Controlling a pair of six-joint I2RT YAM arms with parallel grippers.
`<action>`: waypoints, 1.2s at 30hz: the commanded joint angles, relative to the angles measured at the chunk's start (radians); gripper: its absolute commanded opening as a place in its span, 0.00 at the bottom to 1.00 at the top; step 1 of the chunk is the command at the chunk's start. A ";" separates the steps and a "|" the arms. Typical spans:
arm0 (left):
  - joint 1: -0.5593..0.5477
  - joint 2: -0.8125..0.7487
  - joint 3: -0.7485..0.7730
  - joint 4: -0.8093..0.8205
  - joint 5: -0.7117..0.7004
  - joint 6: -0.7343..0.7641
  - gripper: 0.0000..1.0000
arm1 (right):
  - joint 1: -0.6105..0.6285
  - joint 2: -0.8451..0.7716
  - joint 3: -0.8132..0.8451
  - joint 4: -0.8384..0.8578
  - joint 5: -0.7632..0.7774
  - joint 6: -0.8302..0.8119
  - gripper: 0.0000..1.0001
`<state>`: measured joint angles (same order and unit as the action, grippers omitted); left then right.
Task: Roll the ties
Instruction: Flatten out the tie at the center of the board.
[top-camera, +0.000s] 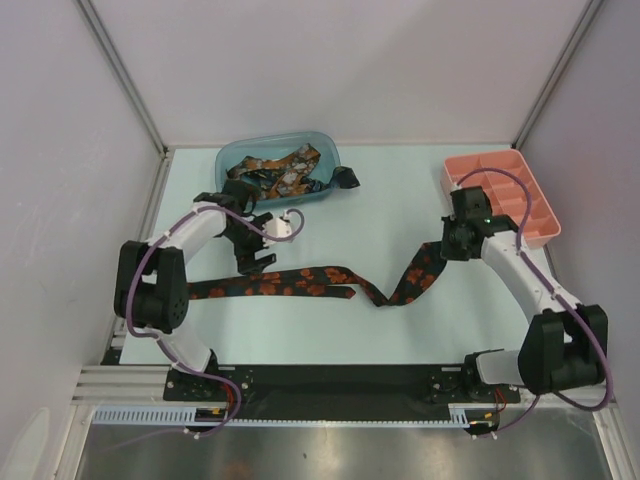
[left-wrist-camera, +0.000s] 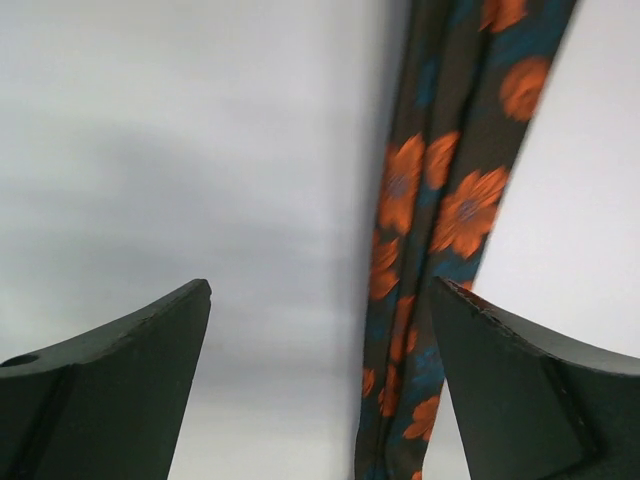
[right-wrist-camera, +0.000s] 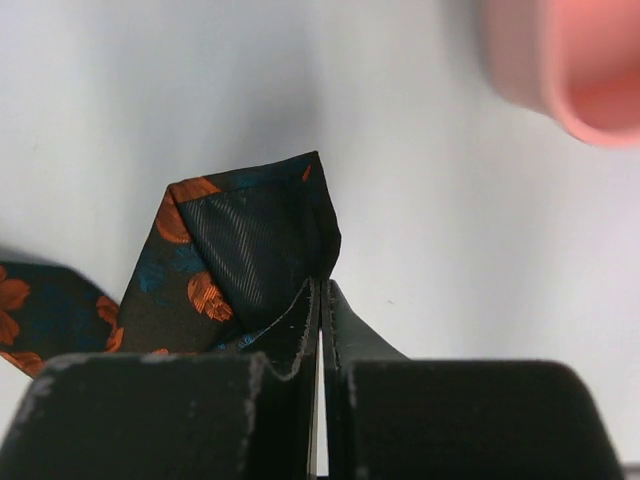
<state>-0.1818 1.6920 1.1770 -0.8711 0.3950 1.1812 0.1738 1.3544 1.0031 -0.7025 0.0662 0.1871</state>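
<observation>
One tie (top-camera: 300, 285), dark with orange flowers, lies stretched across the table from left to right. My left gripper (top-camera: 256, 262) hovers over its left part, open wide. In the left wrist view the tie (left-wrist-camera: 440, 230) runs lengthwise between the fingers (left-wrist-camera: 520, 370), close to the right one, and my left gripper (left-wrist-camera: 320, 290) touches nothing. My right gripper (top-camera: 449, 246) is shut on the right end of the tie. In the right wrist view that end (right-wrist-camera: 240, 260) stands folded up, with its edge pinched at the tips of my right gripper (right-wrist-camera: 322, 287). More ties (top-camera: 275, 175) lie heaped in a blue bin.
The blue bin (top-camera: 325, 150) stands at the back left, with a small dark bundle (top-camera: 345, 178) beside its right end. A pink divided tray (top-camera: 540, 235) sits at the back right, close behind my right gripper, and shows blurred in the right wrist view (right-wrist-camera: 580, 70). White walls enclose the table.
</observation>
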 joint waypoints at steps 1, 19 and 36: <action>-0.090 -0.009 0.074 -0.089 0.131 0.046 0.93 | -0.028 -0.084 0.041 -0.139 0.165 0.103 0.00; -0.251 0.127 0.162 -0.108 0.204 0.075 0.93 | -0.448 -0.164 0.040 -0.361 0.086 0.246 0.01; -0.582 0.127 0.096 0.081 0.231 -0.040 0.66 | -0.706 -0.067 0.209 -0.342 -0.479 -0.362 0.49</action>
<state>-0.7113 1.8217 1.2987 -0.8822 0.6056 1.1767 -0.5449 1.2865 1.1976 -1.0466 -0.1932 0.0788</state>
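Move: The right hand, still pinching the tie's wide end some 8 cm above the board, is taking that end to bare board about 15 cm to its right and 7 cm back. The tie's low bend lies about 13 cm left and 9 cm back of it; the pink tray's middle is 18 cm ahead, 17 cm right. From the open left hand, the tie's narrow tip lies some 22 cm right, 7 cm back and 4 cm below. Rightward and back sweeps the right hand, about 12 cm right and 8 cm back while rising slightly, turning some 40 degrees clockwise and drawing the tie out straight; its fingers then open and let go, and it carries on right before lifting away. The left hand, fingers narrowing but still apart, travels about 19 cm right and 9 cm back above the tie to near its narrow tip, turning clockwise. ##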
